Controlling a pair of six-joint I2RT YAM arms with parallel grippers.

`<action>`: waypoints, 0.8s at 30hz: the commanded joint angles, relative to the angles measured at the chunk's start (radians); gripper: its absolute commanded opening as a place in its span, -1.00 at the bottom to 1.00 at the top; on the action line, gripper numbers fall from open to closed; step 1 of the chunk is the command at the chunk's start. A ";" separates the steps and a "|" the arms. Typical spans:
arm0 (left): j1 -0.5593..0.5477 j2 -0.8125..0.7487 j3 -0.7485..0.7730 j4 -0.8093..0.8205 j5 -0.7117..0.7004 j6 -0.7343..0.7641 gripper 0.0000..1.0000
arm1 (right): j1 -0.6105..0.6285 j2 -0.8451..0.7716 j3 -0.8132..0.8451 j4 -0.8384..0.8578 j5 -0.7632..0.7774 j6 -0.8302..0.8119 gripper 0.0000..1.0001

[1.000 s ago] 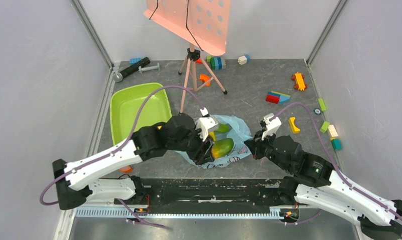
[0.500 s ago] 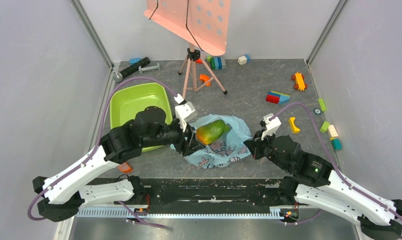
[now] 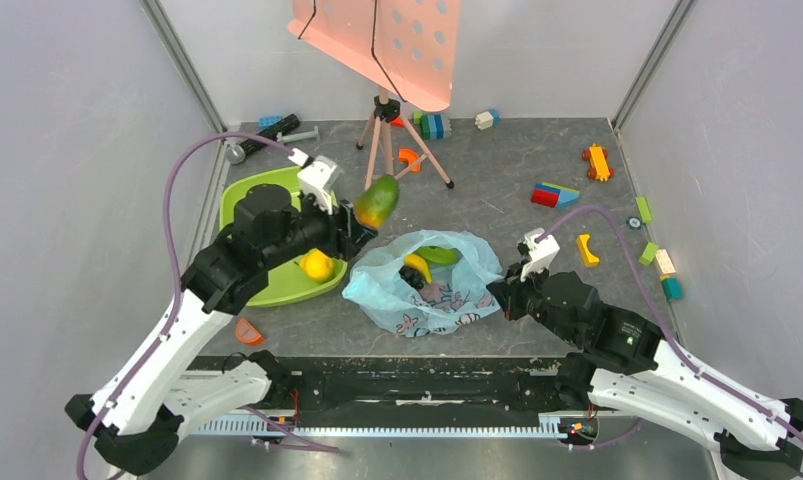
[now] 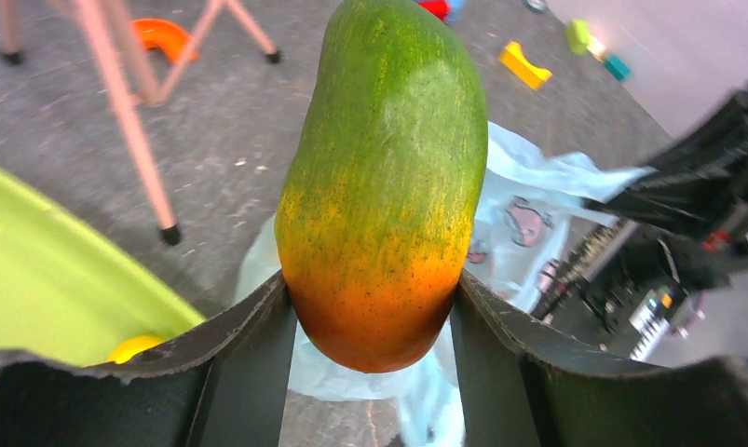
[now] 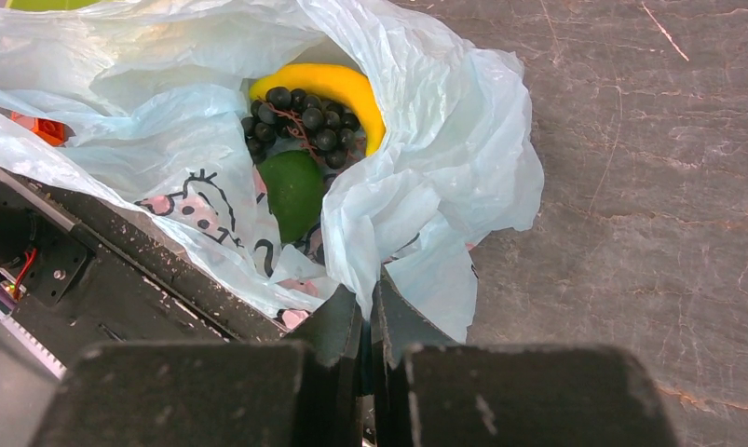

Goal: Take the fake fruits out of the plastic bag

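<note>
My left gripper (image 3: 365,215) is shut on a green and orange mango (image 3: 376,201), held in the air between the lime-green tub (image 3: 247,205) and the light-blue plastic bag (image 3: 462,290); the mango fills the left wrist view (image 4: 384,177). My right gripper (image 3: 497,292) is shut on the bag's right edge (image 5: 416,233). Inside the bag lie a yellow banana (image 5: 337,86), dark grapes (image 5: 305,121) and a green fruit (image 5: 293,194). A yellow round fruit (image 3: 317,265) sits in the tub.
A pink stand on a tripod (image 3: 389,130) rises just behind the bag. Toy bricks (image 3: 555,194) lie scattered at the back and right. An orange piece (image 3: 247,331) lies near the left arm's base. A black tool (image 3: 267,134) lies at the back left.
My left gripper lifted the mango out of the bag and carried it up and left toward the tub. The right gripper held the bag's edge without moving.
</note>
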 commanded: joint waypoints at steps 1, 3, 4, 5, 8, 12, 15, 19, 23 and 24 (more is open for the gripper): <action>0.123 -0.045 -0.057 0.070 -0.049 -0.093 0.15 | 0.001 -0.006 -0.008 0.022 0.003 0.008 -1.00; 0.193 -0.059 -0.092 0.079 -0.070 -0.127 0.15 | 0.001 -0.007 -0.008 0.020 0.003 0.006 -1.00; 0.220 -0.064 -0.108 0.083 -0.089 -0.142 0.16 | 0.002 -0.007 -0.008 0.019 0.003 0.005 -1.00; 0.251 -0.070 -0.128 0.086 -0.099 -0.158 0.16 | 0.001 -0.006 -0.009 0.018 0.005 0.005 -1.00; 0.337 -0.074 -0.183 0.100 -0.109 -0.206 0.17 | 0.001 -0.006 -0.011 0.017 0.004 0.003 -1.00; 0.443 -0.059 -0.265 0.137 -0.103 -0.270 0.17 | 0.001 -0.006 -0.012 0.014 0.000 0.001 -1.00; 0.482 -0.038 -0.330 0.192 -0.125 -0.312 0.17 | 0.001 -0.005 -0.012 0.011 -0.003 -0.002 -1.00; 0.493 0.017 -0.390 0.270 -0.184 -0.346 0.17 | 0.001 0.004 -0.012 0.014 -0.008 -0.006 -1.00; 0.494 0.086 -0.410 0.327 -0.247 -0.377 0.16 | 0.001 0.016 -0.011 0.015 -0.010 -0.010 -1.00; 0.494 0.102 -0.413 0.339 -0.268 -0.392 0.17 | 0.001 0.017 -0.011 0.018 -0.011 -0.010 -1.00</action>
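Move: The left hand holds the papaya in the air. The middle of the green tray lies about 24 cm to its left, 11 cm ahead and some 31 cm below. In the tray, the yellow pear is roughly 14 cm left and 4 cm ahead of the hand. The open bag is some 10 cm to the hand's right and 3 cm back, the near tripod foot 7 cm left and 12 cm ahead. From the right hand, the tray's middle is about 55 cm left, 16 cm ahead and 19 cm down. With the papaya still pinched between its fingers, the left hand swings away from the bag towards the green tray, going left and forward almost level at first, then sinking ever more steeply until it is some 15 cm lower and about 14 cm farther left. On the way it turns roughly 45 degrees counter-clockwise, so that the fingers come round from pointing forward-right to forward, and tips somewhat downward, while the right hand stays put and keeps the bag's edge pinched. ##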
